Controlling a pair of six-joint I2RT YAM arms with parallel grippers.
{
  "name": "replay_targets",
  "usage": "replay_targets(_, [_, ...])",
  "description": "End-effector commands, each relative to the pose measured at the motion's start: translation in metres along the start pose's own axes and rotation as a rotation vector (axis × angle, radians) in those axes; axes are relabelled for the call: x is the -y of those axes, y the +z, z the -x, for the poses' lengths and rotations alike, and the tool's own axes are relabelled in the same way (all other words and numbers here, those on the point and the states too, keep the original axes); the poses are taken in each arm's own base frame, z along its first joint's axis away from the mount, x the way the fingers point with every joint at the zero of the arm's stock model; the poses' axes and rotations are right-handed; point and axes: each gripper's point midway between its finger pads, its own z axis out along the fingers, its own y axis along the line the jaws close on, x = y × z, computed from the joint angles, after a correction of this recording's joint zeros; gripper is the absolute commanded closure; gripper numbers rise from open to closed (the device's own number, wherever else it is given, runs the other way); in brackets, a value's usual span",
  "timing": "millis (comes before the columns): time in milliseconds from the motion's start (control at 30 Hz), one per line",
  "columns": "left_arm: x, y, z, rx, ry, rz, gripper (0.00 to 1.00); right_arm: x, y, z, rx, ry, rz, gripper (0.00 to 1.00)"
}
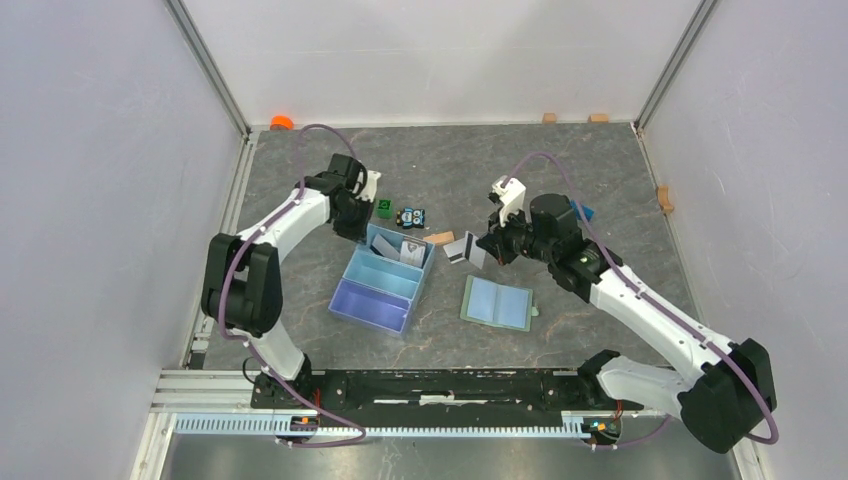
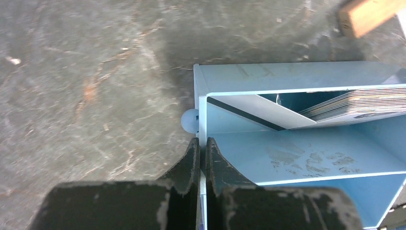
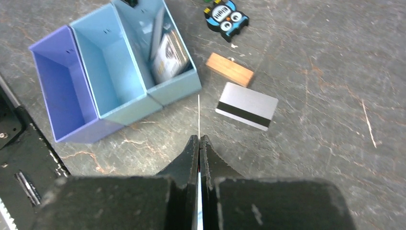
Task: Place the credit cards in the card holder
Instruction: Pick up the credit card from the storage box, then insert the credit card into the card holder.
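The card holder (image 1: 497,303) lies open and flat, pale blue-green inside, near the right arm. My right gripper (image 3: 199,139) is shut on a credit card (image 3: 198,115), which shows edge-on as a thin white line above the table. A grey credit card with a dark stripe (image 3: 246,105) lies flat just to its left. More credit cards (image 3: 167,57) stand in the end compartment of the light blue tray (image 3: 119,72). My left gripper (image 2: 201,143) is shut on that tray's thin side wall (image 2: 202,115), beside a leaning striped card (image 2: 258,109) and a stack of cards (image 2: 354,103).
A small wooden block (image 3: 230,69) lies between the tray and the striped card. An owl-faced toy (image 1: 412,217) and a green cube (image 1: 384,208) sit behind the tray. Small blocks and an orange object (image 1: 282,122) line the far wall.
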Motion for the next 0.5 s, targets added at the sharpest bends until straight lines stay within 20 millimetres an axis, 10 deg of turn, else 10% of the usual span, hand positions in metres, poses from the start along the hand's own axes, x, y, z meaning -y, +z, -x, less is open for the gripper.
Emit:
replay_targets(0, [-0.050,0.002,-0.027,-0.095,-0.083,0.176,0.98,0.014,-0.011,-0.010,-0.017,-0.002,-0.056,1.00])
replay_targets(100, [-0.050,0.000,-0.027,-0.093,-0.089,0.177,0.96,0.018,-0.016,-0.017,-0.025,0.012,-0.066,1.00])
replay_targets(333, [-0.050,-0.021,-0.008,-0.001,-0.100,0.194,0.30,0.020,-0.031,-0.021,-0.020,0.029,-0.071,1.00])
replay_targets(467, [-0.045,-0.048,0.014,0.120,-0.091,0.186,0.11,0.017,-0.039,-0.025,-0.029,0.036,-0.056,1.00])
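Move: The storage box, its end wall between the left fingertips, has its middle some 8 cm back and 4 cm right of the left hand, about 4 cm down; the green block stands 10 cm ahead and 4 cm right, 6 cm down. The right hand, holding a card, has the open card holder about 5 cm back, 5 cm right and 17 cm below; a loose card lies 7 cm ahead and 2 cm left, the wood block 9 cm ahead and 8 cm left, both at table height. Bring the left gripper about 5 cm to the left, still pinching the storage box's end wall at first, then open the fingers wide to let the wall go. Meanwhile keep the card pinched in the right fingertips and carry it some 4 cm right, dipping about 2 cm and easing slightly back up, away from the loose card and towards the card holder. ##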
